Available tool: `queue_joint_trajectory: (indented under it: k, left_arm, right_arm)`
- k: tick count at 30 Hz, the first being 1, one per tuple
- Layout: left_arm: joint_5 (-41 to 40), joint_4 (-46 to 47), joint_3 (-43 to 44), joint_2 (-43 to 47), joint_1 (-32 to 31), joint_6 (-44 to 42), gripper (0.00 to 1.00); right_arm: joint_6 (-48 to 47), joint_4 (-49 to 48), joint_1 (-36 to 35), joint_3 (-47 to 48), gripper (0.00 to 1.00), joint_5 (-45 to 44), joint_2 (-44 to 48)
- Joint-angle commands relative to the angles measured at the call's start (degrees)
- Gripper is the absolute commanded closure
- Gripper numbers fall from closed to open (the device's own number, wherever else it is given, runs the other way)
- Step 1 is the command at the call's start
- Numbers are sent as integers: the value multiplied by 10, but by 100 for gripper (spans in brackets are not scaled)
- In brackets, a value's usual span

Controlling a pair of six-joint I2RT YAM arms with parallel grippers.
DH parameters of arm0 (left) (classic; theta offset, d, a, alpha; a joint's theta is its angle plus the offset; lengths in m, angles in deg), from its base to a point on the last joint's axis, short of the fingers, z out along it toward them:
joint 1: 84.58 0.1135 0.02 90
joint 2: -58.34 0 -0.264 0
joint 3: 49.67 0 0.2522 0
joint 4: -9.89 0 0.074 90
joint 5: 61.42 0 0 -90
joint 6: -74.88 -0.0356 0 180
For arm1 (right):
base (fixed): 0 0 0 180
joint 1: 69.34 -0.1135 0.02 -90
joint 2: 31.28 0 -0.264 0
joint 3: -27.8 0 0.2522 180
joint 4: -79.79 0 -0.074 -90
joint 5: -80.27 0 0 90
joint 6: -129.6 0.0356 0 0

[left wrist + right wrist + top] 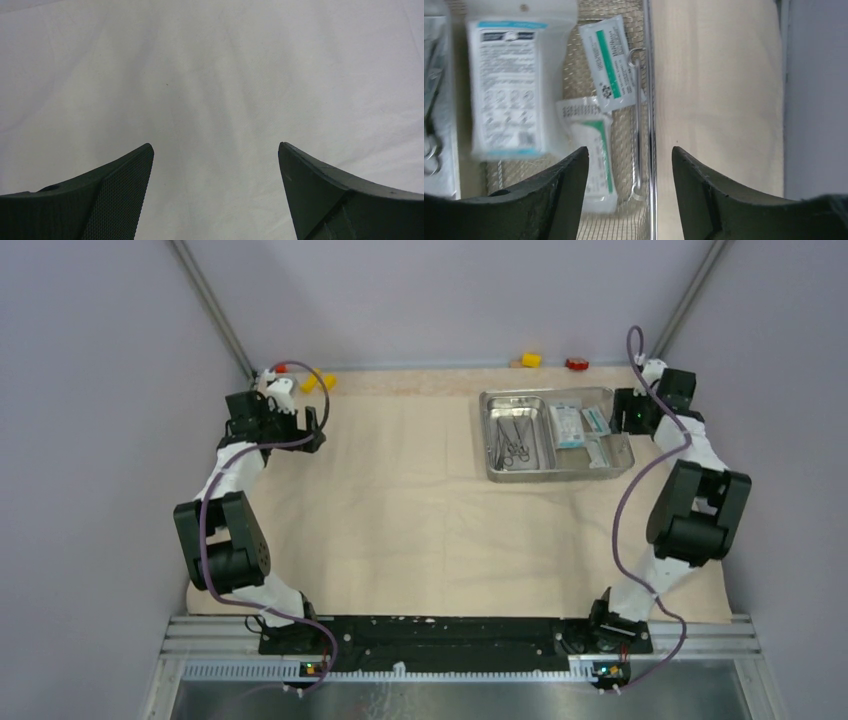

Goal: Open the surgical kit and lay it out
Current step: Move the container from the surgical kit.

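The beige cloth wrap (pixel 400 520) lies spread flat over the table. On its far right part stands the steel tray (pixel 556 475), holding thin metal instruments (pixel 513 445) on the left and white-and-teal packets (pixel 572 425) on the right. My right gripper (pixel 630 415) hovers at the tray's right end. In the right wrist view it (pixel 629 150) is open, its fingers straddling the tray's rim (pixel 651 100) without touching it, with packets (pixel 506 85) (pixel 611 62) below. My left gripper (pixel 316 428) is at the far left; in its wrist view it (pixel 215 147) is wide open over bare cloth (pixel 210 75).
A yellow block (pixel 531 360) and a red block (pixel 577 364) sit beyond the cloth's far edge. Another yellow piece (pixel 310 383) lies by the left arm. Grey walls close in on both sides, near each arm's elbow.
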Motion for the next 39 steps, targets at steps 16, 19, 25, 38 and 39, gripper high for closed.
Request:
queue_joint_trajectory:
  k: [16,19,25,38,39]
  left_arm:
    - [-51,-18,0,42,-1,-44,1]
    - [-63,-21,1,35,-1,-48,1]
    - [-86,-35,13,19,-1,-56,1]
    - [-126,-78,64,-21,-2,-61,1]
    - [-128,-79,67,-24,-2,-61,1]
  right_arm:
    - [-565,387,-173,-333,58,143,389]
    - [-571,394,-232,-360,60,127,396]
    - [-575,398,-328,-385,63,86,376]
    - [-614,417,-443,-410,68,26,286]
    - [-612,418,-455,-412,69,24,282]
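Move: The empty right hand hovers over the tray's right rim; the tray's middle lies about 5 cm ahead, 16 to the left, 7 below. Inside it, the blue-labelled pack is some 7 cm ahead and 12 left, the green-striped packet 8 ahead and 6 left, the white packet level and 5 left, all about 7 below. From the left hand the tray is roughly 7 cm ahead, 57 right, 11 below. Right hand lifts, sweeps 34 cm back, leftward and down from the tray, half-closing, turning counter-clockwise; left edges left. ##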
